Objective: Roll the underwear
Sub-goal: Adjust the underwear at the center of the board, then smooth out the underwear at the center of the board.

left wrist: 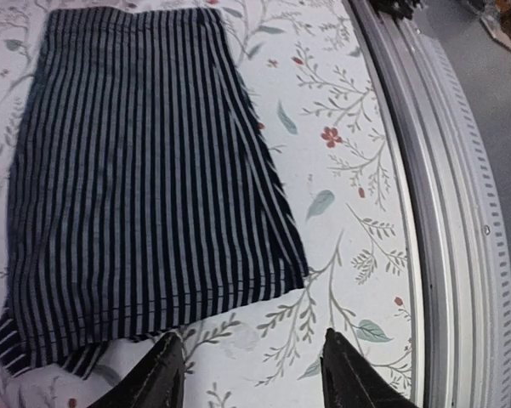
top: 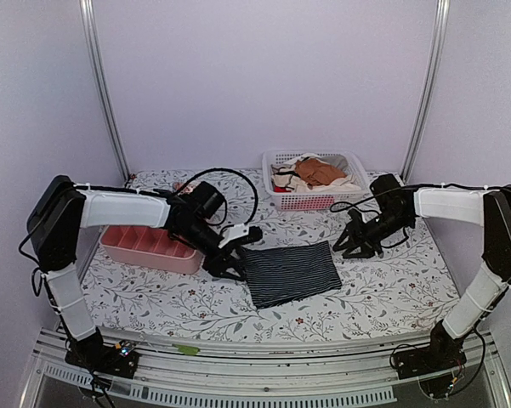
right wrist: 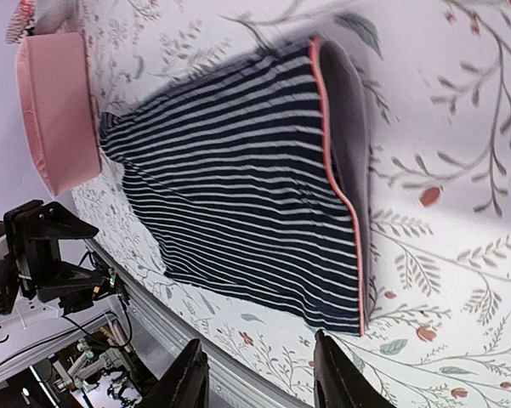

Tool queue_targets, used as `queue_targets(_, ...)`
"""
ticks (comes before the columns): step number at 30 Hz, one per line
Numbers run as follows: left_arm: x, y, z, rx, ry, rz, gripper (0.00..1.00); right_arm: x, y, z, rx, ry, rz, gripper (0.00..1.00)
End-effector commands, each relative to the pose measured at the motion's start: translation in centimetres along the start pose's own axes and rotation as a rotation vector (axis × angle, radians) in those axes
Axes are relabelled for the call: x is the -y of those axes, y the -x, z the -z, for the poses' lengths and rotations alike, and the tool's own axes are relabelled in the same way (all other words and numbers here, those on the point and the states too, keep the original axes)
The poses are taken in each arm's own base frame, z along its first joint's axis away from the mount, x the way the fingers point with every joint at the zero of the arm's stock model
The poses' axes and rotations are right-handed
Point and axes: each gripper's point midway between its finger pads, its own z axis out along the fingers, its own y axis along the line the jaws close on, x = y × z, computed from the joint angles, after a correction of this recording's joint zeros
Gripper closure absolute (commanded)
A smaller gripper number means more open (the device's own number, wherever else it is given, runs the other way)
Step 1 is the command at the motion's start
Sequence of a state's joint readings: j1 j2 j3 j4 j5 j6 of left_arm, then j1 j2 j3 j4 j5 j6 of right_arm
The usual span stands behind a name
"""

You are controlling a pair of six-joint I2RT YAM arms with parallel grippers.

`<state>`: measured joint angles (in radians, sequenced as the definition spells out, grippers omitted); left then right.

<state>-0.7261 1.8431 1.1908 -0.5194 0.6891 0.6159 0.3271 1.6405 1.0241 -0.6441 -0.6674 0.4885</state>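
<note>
The underwear (top: 290, 272) lies flat on the floral tablecloth in the middle of the table, dark navy with thin white stripes. In the right wrist view the underwear (right wrist: 238, 195) shows a grey waistband with a red edge. In the left wrist view the underwear (left wrist: 136, 178) fills the upper left. My left gripper (top: 232, 265) hovers at its left edge, open, nothing between its fingers (left wrist: 251, 374). My right gripper (top: 357, 245) stands just right of the garment, open and empty (right wrist: 259, 378).
A pink divided tray (top: 149, 247) sits left of the underwear, behind the left arm. A white basket (top: 313, 180) with orange-brown and cream garments stands at the back. The metal table rail (top: 264, 350) runs along the near edge.
</note>
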Motion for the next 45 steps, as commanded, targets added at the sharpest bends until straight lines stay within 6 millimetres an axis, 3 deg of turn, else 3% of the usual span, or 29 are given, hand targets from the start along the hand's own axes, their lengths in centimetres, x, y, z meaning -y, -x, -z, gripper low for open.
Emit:
queue_targets(1,-3.7,1.3,0.7,0.014,0.104,0.054,0.45,-2.7,2.0,-0.5,0.013,0.059,0.084,0.60)
queue_targets(6,-9.2,2.6,0.9,0.033,0.299,0.131,0.48,-4.9,4.1,-3.9,-0.017,0.078,0.154,0.68)
queue_targets(7,-10.4,1.7,0.1,0.018,0.319,0.154,0.49,-5.0,4.7,-4.6,-0.020,0.079,0.155,0.69)
queue_targets(11,-12.3,0.8,-1.1,-0.019,0.357,0.164,0.52,-4.4,6.4,-6.8,-0.026,0.076,0.137,0.72)
queue_targets(14,-11.8,-1.2,-3.0,-0.082,0.319,0.163,0.55,-2.6,6.5,-8.0,-0.042,0.040,0.102,0.74)
queue_targets(18,-8.6,-4.8,-5.0,-0.193,0.253,0.122,0.61,0.6,5.8,-8.5,-0.059,-0.011,0.038,0.76)
queue_targets(22,-5.5,-7.1,-5.1,-0.273,0.223,0.035,0.64,2.9,5.1,-8.0,-0.060,-0.049,-0.006,0.77)
queue_targets(24,-5.0,-6.8,-4.2,-0.258,0.240,0.009,0.59,3.4,4.5,-8.0,-0.069,-0.052,-0.014,0.77)
queue_targets(26,-5.4,-4.5,-2.0,-0.165,0.239,0.052,0.55,2.9,4.6,-7.7,-0.059,-0.030,0.010,0.77)
queue_targets(29,-7.7,-2.4,1.9,-0.020,0.243,0.214,0.57,0.9,5.2,-6.7,-0.035,0.016,0.048,0.78)
queue_targets(32,-9.5,-2.3,4.4,0.054,0.300,0.304,0.58,-1.2,5.6,-5.2,0.002,0.052,0.105,0.78)
queue_targets(38,-9.7,-4.1,3.3,-0.004,0.296,0.359,0.62,-3.3,4.4,-3.7,0.001,0.069,0.151,0.78)
queue_targets(45,-7.1,-4.9,1.2,-0.053,0.256,0.349,0.68,-4.6,1.2,-4.2,-0.060,0.074,0.165,0.86)
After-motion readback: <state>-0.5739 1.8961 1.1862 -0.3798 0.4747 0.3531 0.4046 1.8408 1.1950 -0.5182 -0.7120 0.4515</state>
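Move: The underwear's middle lies about 12 cm to the right of the left hand, 6 cm ahead and 6 cm below. Its far left corner is straight ahead of that hand, about 12 cm out; the pink divided box stands some 22 cm left and 17 cm ahead. From the right hand the underwear's middle is about 12 cm left, level with it and 7 cm below, and its far right corner about 8 cm ahead and 3 cm left. Bring the left gripper about 10 cm forward and down onto the underwear's far left end, drag it back towards the base some 5 cm with open fingers, then lift it clear, forward and left. Take the right forward, left and down to the far right end, slide it 3 cm right, then lift about 6 cm; narrow both openings, neither shut. ##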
